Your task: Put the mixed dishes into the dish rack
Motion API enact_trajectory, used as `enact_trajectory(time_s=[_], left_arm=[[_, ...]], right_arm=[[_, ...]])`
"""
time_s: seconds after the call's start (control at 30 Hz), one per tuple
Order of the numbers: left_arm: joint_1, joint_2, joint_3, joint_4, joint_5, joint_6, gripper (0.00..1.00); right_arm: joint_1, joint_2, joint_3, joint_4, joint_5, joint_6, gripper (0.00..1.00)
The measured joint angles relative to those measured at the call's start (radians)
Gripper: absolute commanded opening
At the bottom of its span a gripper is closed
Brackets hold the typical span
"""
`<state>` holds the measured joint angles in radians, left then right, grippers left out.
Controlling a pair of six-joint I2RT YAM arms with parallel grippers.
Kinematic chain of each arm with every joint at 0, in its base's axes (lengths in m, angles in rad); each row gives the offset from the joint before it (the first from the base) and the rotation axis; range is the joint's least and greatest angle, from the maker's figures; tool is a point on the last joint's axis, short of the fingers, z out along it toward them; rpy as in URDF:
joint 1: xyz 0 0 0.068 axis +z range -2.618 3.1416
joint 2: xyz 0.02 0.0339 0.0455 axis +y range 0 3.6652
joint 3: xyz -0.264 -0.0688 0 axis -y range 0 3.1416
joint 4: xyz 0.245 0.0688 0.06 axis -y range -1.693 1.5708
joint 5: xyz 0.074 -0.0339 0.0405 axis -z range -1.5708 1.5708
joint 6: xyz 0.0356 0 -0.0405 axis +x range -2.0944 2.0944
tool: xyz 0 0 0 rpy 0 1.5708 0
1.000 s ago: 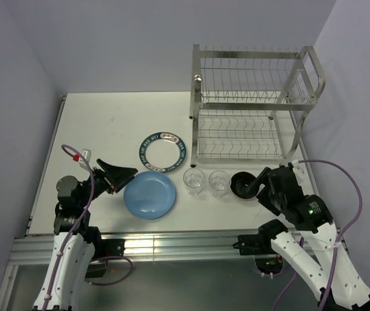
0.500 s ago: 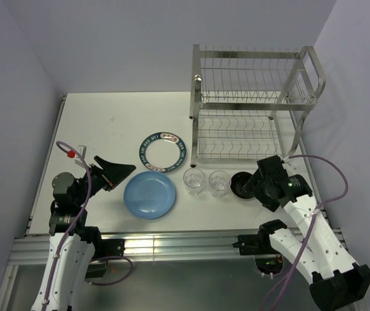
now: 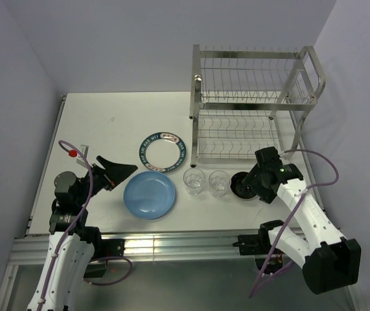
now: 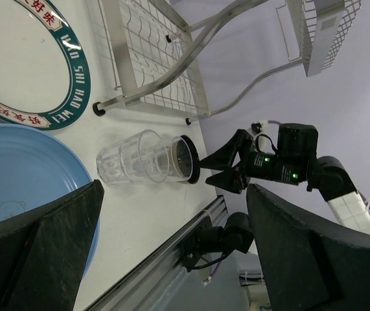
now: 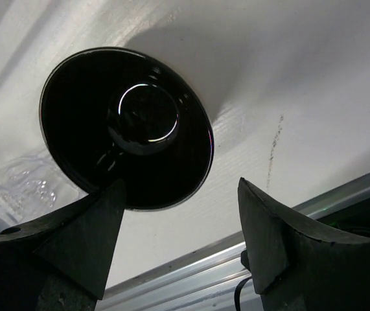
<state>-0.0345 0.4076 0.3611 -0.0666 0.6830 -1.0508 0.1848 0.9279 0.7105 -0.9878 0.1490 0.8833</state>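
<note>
A plain light-blue plate [image 3: 149, 194] lies near the front of the table, and the white plate with the teal lettered rim [image 3: 162, 151] lies behind it. Two clear glasses [image 3: 194, 181] [image 3: 219, 183] stand in a row, with the small black bowl [image 3: 240, 184] to their right. The silver dish rack [image 3: 253, 107] stands at the back right. My right gripper [image 3: 249, 187] is open at the bowl's right edge. In the right wrist view the bowl [image 5: 126, 136] lies just beyond the gripper [image 5: 179, 188], with one finger [image 5: 81, 246] overlapping its rim. My left gripper [image 3: 118, 173] hangs open just left of the blue plate, holding nothing.
The left wrist view looks across the table past the blue plate [image 4: 16, 175], the lettered plate [image 4: 35, 65] and the glasses [image 4: 129, 159] to the right arm [image 4: 282, 162]. The rack's legs [image 4: 172, 71] stand behind. The aluminium front rail [image 3: 172, 243] runs close in front of the bowl.
My right gripper has come down at the black bowl, its jaws narrowing a little. The left arm has barely shifted.
</note>
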Motion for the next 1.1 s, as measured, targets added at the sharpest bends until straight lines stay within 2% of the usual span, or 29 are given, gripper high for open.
enact_trajectory(time_s=[0.1, 0.2, 0.23, 0.27, 0.3, 0.6, 0.67, 0.7, 0.77, 0.87, 1.0, 1.1], left_arm=[[-0.018, 0.002, 0.005, -0.006, -0.008, 0.010, 0.99], [-0.031, 0.002, 0.006, -0.007, -0.012, 0.016, 0.99], [-0.035, 0.002, 0.006, -0.006, -0.014, 0.017, 0.99], [-0.038, 0.002, 0.006, -0.007, -0.016, 0.018, 0.99], [-0.039, 0.002, 0.006, -0.006, -0.017, 0.018, 0.99], [-0.050, 0.002, 0.006, -0.005, -0.018, 0.018, 0.99], [-0.051, 0.002, 0.006, -0.005, -0.018, 0.019, 0.99], [-0.052, 0.002, 0.006, -0.005, -0.018, 0.019, 0.99], [-0.053, 0.002, 0.006, -0.006, -0.018, 0.020, 0.99], [-0.055, 0.002, 0.006, -0.006, -0.019, 0.023, 0.99], [-0.058, 0.003, 0.006, -0.005, -0.019, 0.022, 0.99], [-0.060, 0.009, 0.006, 0.000, -0.019, 0.022, 0.99]], right_arm=[[-0.001, 0.058, 0.000, 0.027, 0.000, -0.004, 0.77], [-0.003, 0.123, 0.000, 0.059, -0.002, -0.010, 0.73], [-0.003, 0.138, 0.000, 0.067, -0.002, -0.010, 0.70], [-0.003, 0.151, -0.003, 0.080, -0.002, -0.012, 0.58], [-0.003, 0.159, -0.007, 0.090, -0.002, -0.014, 0.56], [-0.004, 0.198, -0.053, 0.141, 0.001, -0.010, 0.54], [-0.004, 0.200, -0.071, 0.149, 0.002, -0.008, 0.46], [-0.004, 0.200, -0.079, 0.151, 0.003, -0.005, 0.36], [-0.004, 0.200, -0.089, 0.151, 0.010, 0.000, 0.26], [-0.007, 0.193, -0.090, 0.165, 0.030, 0.018, 0.20], [-0.008, 0.167, -0.089, 0.164, 0.046, 0.034, 0.02], [-0.008, 0.151, -0.088, 0.148, 0.059, 0.040, 0.00]])
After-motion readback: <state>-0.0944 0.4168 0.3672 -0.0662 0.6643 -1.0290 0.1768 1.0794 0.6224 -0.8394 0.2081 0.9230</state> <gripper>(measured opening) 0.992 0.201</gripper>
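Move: The black bowl lies under the open right fingers, its middle some 5 cm to the hand's left, 3 cm ahead and 6 cm below. The nearer glass stands about 9 cm left of the bowl and level with it; the farther glass is another 10 cm to the left. The rack's near rail runs across some 10 cm beyond the bowl. From the left hand, the bowl is about 44 cm to the right, 3 cm ahead and 18 cm lower. The bowl's right-hand rim is taken by the right hand, which comes straight down about 5 cm, with one finger inside the bowl and the other outside, tipping the wrist only slightly. The fingers narrow on the way, close on the wall near the bottom and pinch it, then rise about 1 cm, easing a little to the right. ##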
